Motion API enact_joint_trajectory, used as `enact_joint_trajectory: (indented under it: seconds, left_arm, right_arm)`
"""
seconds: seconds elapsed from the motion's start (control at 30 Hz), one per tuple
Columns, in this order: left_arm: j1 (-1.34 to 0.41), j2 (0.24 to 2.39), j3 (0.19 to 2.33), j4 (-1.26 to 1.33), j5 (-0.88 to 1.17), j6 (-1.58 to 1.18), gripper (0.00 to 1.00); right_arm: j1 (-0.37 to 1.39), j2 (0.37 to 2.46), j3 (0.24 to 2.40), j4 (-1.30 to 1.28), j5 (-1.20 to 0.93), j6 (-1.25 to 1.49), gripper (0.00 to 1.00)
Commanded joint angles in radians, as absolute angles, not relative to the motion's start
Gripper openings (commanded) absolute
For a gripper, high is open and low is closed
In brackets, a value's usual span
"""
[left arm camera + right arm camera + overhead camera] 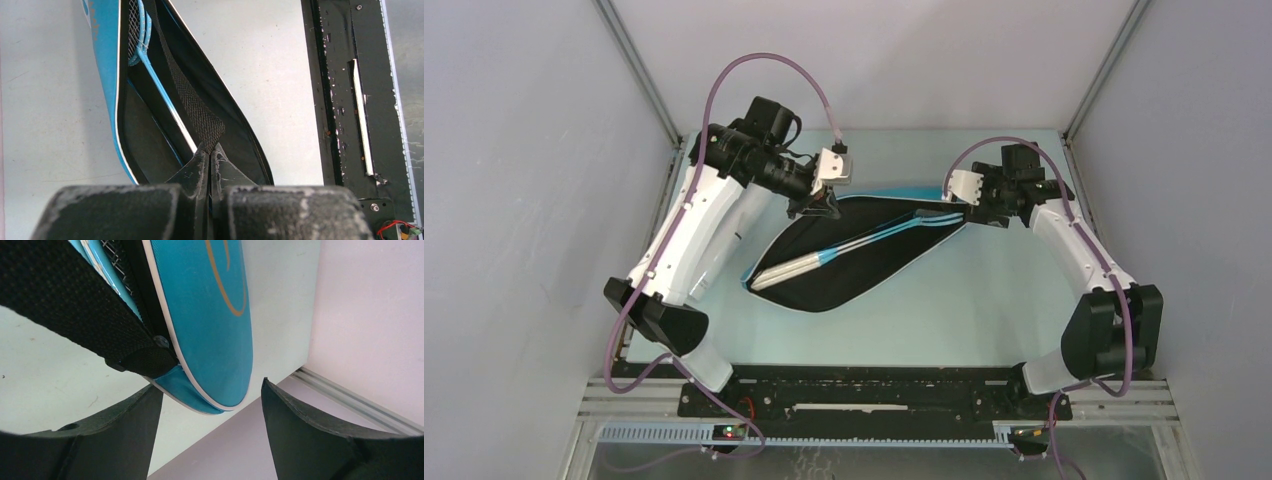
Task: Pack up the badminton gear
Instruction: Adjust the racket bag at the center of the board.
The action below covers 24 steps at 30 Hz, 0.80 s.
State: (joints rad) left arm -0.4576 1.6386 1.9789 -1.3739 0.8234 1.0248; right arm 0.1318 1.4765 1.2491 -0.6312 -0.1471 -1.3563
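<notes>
The blue racket bag [844, 265] lies open mid-table, its black lining up. Two light-blue rackets [864, 240] lie inside, their pale handles [786, 271] toward the near left. My left gripper [816, 205] is at the bag's far left edge. In the left wrist view it [210, 148] is shut on the black strap [197, 107], with a racket shaft [160, 92] beneath. My right gripper [969, 207] hangs at the bag's right tip. In its own view it [210, 396] stands open, with the bag's blue end [210, 315] and the strap's anchor [145, 360] just beyond the fingertips, untouched.
Grey enclosure walls close in the table on three sides, and an aluminium frame rail [350, 395] runs along the wall near the right gripper. A black mounting rail [874, 395] spans the near edge; it also shows in the left wrist view [340, 100].
</notes>
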Motion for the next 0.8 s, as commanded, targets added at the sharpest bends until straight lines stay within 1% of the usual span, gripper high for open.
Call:
enact_joint_trajectory:
  seconds: [0.0, 0.13, 0.4, 0.53, 0.6, 0.63, 0.7, 0.73, 0.77]
  left_arm:
    - [-0.449, 1.627, 2.042, -1.361, 0.887, 1.056, 0.00]
    - [-0.448, 1.636, 2.061, -1.361, 0.887, 1.052, 0.00]
    - [-0.438, 1.631, 2.057, -1.379, 0.903, 1.070, 0.00]
    - [-0.428, 1.633, 2.052, -1.388, 0.930, 1.074, 0.00]
    - [-0.416, 1.634, 2.050, -1.391, 0.948, 1.074, 0.00]
    - [-0.409, 1.635, 2.049, -1.392, 0.955, 1.073, 0.00]
    - [-0.396, 1.640, 2.048, -1.393, 0.960, 1.070, 0.00]
    - [-0.392, 1.642, 2.049, -1.394, 0.956, 1.066, 0.00]
    - [-0.388, 1.643, 2.047, -1.393, 0.948, 1.063, 0.00]
  right_arm:
    - [0.143, 1.493, 1.256, -0.618, -0.146, -1.384, 0.80]
    - [0.143, 1.506, 1.255, -0.649, -0.164, -1.382, 0.81]
    - [0.101, 1.560, 1.255, -0.616, -0.223, -1.409, 0.80]
    - [0.080, 1.605, 1.255, -0.577, -0.272, -1.414, 0.77]
    - [0.068, 1.621, 1.256, -0.552, -0.307, -1.409, 0.74]
    - [0.062, 1.628, 1.255, -0.543, -0.321, -1.407, 0.71]
    - [0.055, 1.637, 1.255, -0.525, -0.346, -1.391, 0.60]
    - [0.052, 1.635, 1.255, -0.524, -0.356, -1.380, 0.51]
    - [0.047, 1.630, 1.256, -0.531, -0.372, -1.371, 0.39]
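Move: My right hand is open just short of the racket bag's right end, which lies about 2 cm ahead, 3 cm left and 5 cm below. Inside the bag, the racket heads sit roughly 12 cm left, 2 cm back and 7 cm below that hand. My left hand already holds the strap; from it the bag's right end is some 35 cm right, 15 cm ahead and 18 cm below. I sink my right hand about 5 cm onto the bag's right end, then ease it some 2 cm forward late in the descent. As it arrives I start closing the fingers, from wide to a little over half open, one on either side of the narrow tip, the finger farther from my base coming against the blue side. My left hand stays nearly still, keeping its pinch on the strap. ##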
